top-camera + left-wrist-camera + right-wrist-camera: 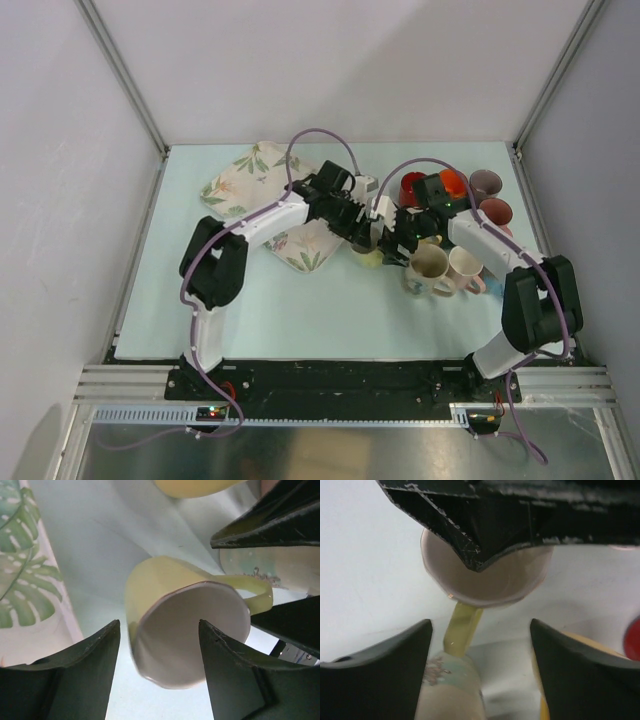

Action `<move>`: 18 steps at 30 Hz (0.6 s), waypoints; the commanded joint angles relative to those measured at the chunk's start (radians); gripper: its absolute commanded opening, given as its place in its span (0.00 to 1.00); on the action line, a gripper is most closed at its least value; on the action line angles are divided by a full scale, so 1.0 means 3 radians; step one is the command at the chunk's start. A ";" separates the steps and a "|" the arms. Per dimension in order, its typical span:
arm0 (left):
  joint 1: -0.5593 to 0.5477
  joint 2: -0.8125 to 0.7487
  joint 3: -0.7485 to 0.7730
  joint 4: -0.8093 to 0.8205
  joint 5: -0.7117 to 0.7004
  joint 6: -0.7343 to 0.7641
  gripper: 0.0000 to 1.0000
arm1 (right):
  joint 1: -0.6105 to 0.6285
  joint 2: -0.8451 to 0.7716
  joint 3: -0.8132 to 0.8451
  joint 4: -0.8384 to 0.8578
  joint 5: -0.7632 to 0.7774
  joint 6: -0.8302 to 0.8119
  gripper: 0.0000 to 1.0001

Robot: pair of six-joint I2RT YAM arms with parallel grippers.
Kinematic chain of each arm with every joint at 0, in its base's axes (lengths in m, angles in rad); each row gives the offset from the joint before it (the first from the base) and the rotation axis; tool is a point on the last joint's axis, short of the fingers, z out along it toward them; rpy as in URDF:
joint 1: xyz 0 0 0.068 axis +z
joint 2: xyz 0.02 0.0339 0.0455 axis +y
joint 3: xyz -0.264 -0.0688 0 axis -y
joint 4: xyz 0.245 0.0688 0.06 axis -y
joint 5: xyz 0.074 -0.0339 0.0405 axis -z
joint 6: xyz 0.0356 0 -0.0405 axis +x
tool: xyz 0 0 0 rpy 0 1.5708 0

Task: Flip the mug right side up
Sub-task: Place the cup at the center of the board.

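The yellow mug [150,587] has a white inside, and its mouth [192,630] faces up at the left wrist camera. Its handle [257,592] points right. From above only a sliver of this mug [367,258] shows under both grippers. My left gripper [159,625] is open just above the rim, one finger on each side, and I see no contact. My right gripper [480,622] is open too. The mug's handle [462,627] lies loose between its fingers. In the top view the left gripper [362,233] and right gripper [397,240] meet over the mug.
A leaf-print tray [262,185] lies at the back left. Several mugs crowd the right side: red [412,187], orange [452,182], two pinkish ones [485,183], and a cream patterned mug [428,268] touching the yellow handle. A yellow object [195,486] sits just beyond.
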 commanded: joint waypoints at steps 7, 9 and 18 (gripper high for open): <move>-0.0187 -0.0029 0.0170 0.0127 -0.0222 -0.0096 0.68 | -0.0068 -0.0421 -0.0041 -0.0215 0.0089 -0.0045 0.99; -0.0182 -0.0045 0.0170 0.0127 -0.0230 -0.0093 0.68 | -0.0063 -0.0461 -0.0042 -0.0196 0.0070 -0.0020 0.99; -0.0074 -0.0254 0.0200 0.0105 -0.0122 -0.0079 0.68 | -0.0062 -0.0624 0.0070 -0.0278 0.0140 0.0228 0.99</move>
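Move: The yellow mug I have just been holding by its handle stands slightly tipped. Its middle is about 5 cm left of my right hand, 1 cm farther out and 4 cm lower. From that hand the floral mug is some 7 cm right and 4 cm back, and the pale yellow mug 7 cm right and 4 cm forward, both about 5 cm down. For my open left hand, the tipped mug is roughly 3 cm right, level fore and aft, and 5 cm below. My right hand, its fingers already apart around the handle, opens the rest of the way and comes free, first easing a little back and to the right, then climbing about 3 cm away from the mug. Meanwhile my left hand, half open, edges some 2 cm right over the mug's near rim and stops there, one finger over the mouth, fingers not closing. ##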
